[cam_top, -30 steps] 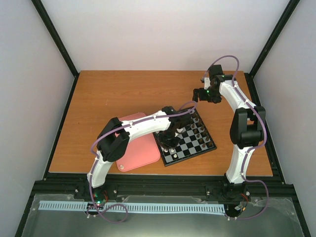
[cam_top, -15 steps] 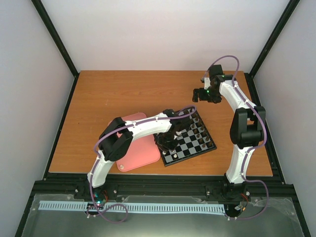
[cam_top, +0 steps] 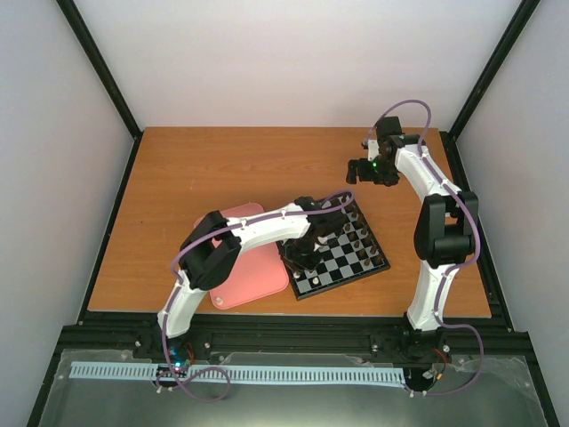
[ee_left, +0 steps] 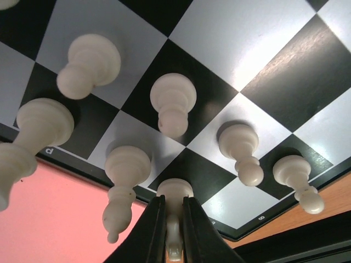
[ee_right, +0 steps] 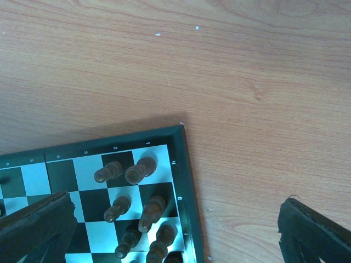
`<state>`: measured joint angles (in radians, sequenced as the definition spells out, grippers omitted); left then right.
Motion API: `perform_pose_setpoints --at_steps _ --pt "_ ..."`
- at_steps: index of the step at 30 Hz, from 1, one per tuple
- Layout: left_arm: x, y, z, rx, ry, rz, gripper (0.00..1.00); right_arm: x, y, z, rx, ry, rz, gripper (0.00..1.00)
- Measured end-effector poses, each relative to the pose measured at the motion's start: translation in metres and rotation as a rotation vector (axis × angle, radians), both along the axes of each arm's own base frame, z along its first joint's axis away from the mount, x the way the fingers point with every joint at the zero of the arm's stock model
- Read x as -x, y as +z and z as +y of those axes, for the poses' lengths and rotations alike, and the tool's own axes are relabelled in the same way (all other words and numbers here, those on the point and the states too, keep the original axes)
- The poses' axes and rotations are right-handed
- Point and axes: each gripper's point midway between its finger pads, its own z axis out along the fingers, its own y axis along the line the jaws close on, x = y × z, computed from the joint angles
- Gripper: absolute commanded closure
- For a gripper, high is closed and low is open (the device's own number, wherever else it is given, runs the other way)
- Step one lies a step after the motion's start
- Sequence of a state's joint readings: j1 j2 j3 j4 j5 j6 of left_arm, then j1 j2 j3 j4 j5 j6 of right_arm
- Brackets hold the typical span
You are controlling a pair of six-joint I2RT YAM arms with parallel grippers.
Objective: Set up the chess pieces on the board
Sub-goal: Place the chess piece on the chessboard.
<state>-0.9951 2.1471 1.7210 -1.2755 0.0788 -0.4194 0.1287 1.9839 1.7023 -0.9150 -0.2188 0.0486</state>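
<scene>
The board (cam_top: 342, 286) of black and silvery squares lies at the table's middle right. My left gripper (cam_top: 302, 258) hangs over its left part. In the left wrist view it (ee_left: 174, 205) is shut on a cream chess piece (ee_left: 174, 190), whose base meets a black square by the board's rim (ee_left: 241, 230). Several other cream chess pieces (ee_left: 173, 101) stand on squares around it. My right gripper (cam_top: 360, 171) hovers open beyond the board's far corner (ee_right: 184, 181), with nothing between its fingers (ee_right: 38, 224).
Dark brown pieces (ee_right: 140, 170) stand in rows along the board's right side. A pink tray (cam_top: 244, 276) lies against the board's left edge, also seen as a pink tray (ee_left: 49, 219) under the left wrist. Bare wooden table (cam_top: 204, 169) stretches behind.
My left gripper has shifted slightly toward the board's left near edge with the cream piece still in it. The right arm has not moved.
</scene>
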Motion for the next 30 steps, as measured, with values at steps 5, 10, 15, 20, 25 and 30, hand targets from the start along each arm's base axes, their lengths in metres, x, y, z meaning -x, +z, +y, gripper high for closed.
perform_pose_setpoints --at_steps 5,10,15,20,25,30 --pt "-0.0009 -0.0002 -0.0027 0.005 -0.004 0.002 0.99 -0.0001 0.0001 -0.0007 -0.002 -0.001 0.0 0.0" --pt "-0.0006 -0.0001 -0.0033 0.007 -0.005 0.005 0.94 -0.0003 0.0001 -0.0015 -0.002 -0.003 0.0 0.0" --pt "0.0005 -0.0002 -0.0048 0.015 -0.009 0.013 0.82 -0.0003 0.0001 -0.0015 -0.002 -0.003 0.0 0.0" --pt "0.0007 -0.0027 -0.0059 0.018 -0.016 0.018 0.76 -0.0003 0.0001 -0.0015 -0.002 -0.003 0.0 0.0" --pt "0.0007 -0.003 -0.0058 0.018 -0.019 0.018 0.71 -0.0003 0.0001 -0.0015 -0.002 -0.003 0.0 0.0" --pt "0.0011 0.0007 -0.0019 0.005 -0.021 0.014 0.6 -0.0002 0.0002 -0.0012 -0.004 -0.003 0.001 0.0"
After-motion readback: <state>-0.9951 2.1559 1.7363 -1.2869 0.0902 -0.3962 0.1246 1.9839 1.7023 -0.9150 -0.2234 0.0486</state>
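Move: Between the left hand's almost shut fingers is the white piece, its middle about 1 cm below the hand point and standing on the back-row square second from the board's near corner. The bishop in the same row is about 3 cm ahead and 1 cm left. The pawn in front of the held piece is some 3 cm right and 1 cm ahead; the corner pawn is about 4 cm right and 2 cm back. From the right hand, the held piece is roughly 25 cm back, 17 cm left and 8 cm lower. Keeping its pinch at first, the left hand nudges the white piece about half a centimetre to the robot's right, away from the tray. Then the fingers spread by about a quarter of their range and let go of the piece, the hand staying low around it, pointing down, and just starting to ease back left and up. ##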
